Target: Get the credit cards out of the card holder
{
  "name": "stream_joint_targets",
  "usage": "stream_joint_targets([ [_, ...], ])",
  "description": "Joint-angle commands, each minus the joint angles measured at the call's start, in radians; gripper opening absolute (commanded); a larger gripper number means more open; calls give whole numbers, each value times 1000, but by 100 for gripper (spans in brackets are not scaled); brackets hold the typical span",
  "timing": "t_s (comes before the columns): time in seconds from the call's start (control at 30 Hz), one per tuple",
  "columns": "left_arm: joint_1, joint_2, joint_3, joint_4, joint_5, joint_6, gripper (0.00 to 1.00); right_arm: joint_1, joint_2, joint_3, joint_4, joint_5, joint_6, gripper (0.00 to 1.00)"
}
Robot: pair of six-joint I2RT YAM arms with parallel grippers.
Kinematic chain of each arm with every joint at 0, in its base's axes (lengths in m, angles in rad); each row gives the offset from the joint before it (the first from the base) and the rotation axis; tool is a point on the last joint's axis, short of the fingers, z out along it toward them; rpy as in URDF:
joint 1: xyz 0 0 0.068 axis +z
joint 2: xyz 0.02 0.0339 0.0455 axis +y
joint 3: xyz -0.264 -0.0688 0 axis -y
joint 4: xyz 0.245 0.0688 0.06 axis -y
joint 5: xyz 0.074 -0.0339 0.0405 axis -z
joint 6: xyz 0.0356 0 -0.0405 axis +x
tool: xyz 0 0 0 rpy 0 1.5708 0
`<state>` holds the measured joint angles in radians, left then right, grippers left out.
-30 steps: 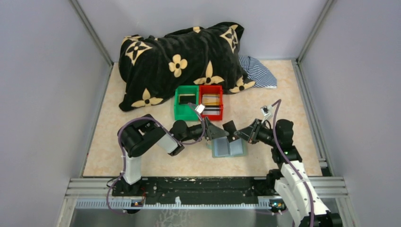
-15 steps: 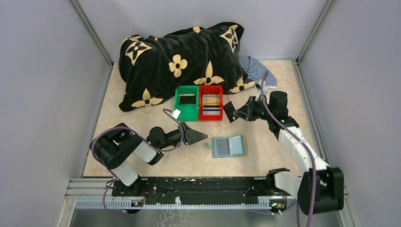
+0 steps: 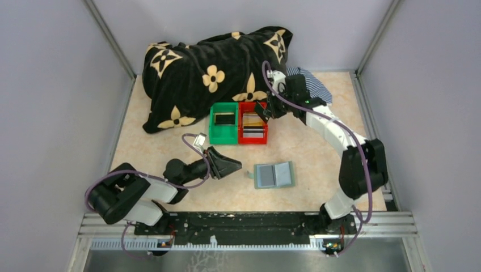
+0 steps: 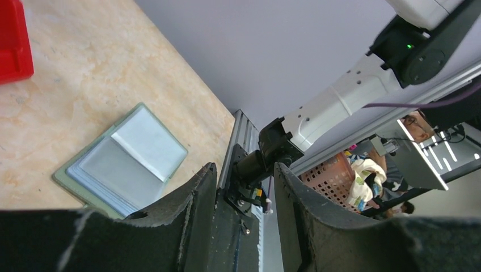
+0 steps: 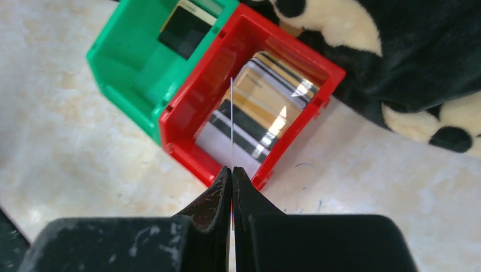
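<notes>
The card holder (image 3: 274, 175) lies open and flat on the table, blue-grey inside up; in the left wrist view the card holder (image 4: 125, 161) sits to the left of my fingers. My left gripper (image 3: 241, 167) hovers just left of it, open and empty (image 4: 244, 167). My right gripper (image 3: 265, 109) is over the red bin (image 3: 253, 141), shut on a dark credit card (image 3: 260, 109). The right wrist view shows that card (image 5: 232, 124) edge-on as a thin line above the red bin (image 5: 187, 141). Several cards (image 5: 261, 107) lie inside that bin.
A green bin (image 3: 223, 139) with a dark card (image 3: 224, 118) stands against the red bin's left side. Behind both lies a black blanket with cream flowers (image 3: 210, 73), and a striped cloth (image 3: 315, 85) at the back right. Grey walls enclose the table.
My right arm has carried the dark card from beside the card holder up and left to above the red bin. The left arm has drawn back to the left, away from the holder.
</notes>
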<state>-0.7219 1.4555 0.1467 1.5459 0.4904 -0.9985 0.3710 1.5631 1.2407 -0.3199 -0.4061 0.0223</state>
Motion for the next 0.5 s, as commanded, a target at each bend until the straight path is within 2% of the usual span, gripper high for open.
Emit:
stream_joint_targets([
  [0.0, 6, -99, -27, -9, -18, 86, 48, 50, 120, 139, -80, 133, -134, 0],
  [0.27, 9, -230, -30, -199, -58, 153, 46, 124, 217, 169, -116, 191, -219, 0],
  [0.47, 10, -212, -37, -184, -58, 154, 45, 141, 196, 134, -145, 175, -295, 0],
])
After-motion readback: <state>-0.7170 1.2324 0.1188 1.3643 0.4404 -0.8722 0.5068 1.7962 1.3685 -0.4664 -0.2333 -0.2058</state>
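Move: The red box, where the right hand is taking its gripped black card, has its middle about 6 cm to the left, 3 cm ahead and 14 cm below that hand. The green box stands some 12 cm farther left of the red one, level with it; the open card holder lies roughly 19 cm back, straight behind the right hand and 17 cm down. From the empty left hand the red box is about 24 cm ahead, 4 cm right and 16 cm below. Down towards the red box goes the right hand, sinking roughly 7.5 cm and drifting left about 2.5 cm; it first swings slightly forward, then comes back as far, slowing at the end. The wrist rolls its left side down some 20 degrees, steepening the fingers, and turns a little counter-clockwise, with the black card kept pinched. ##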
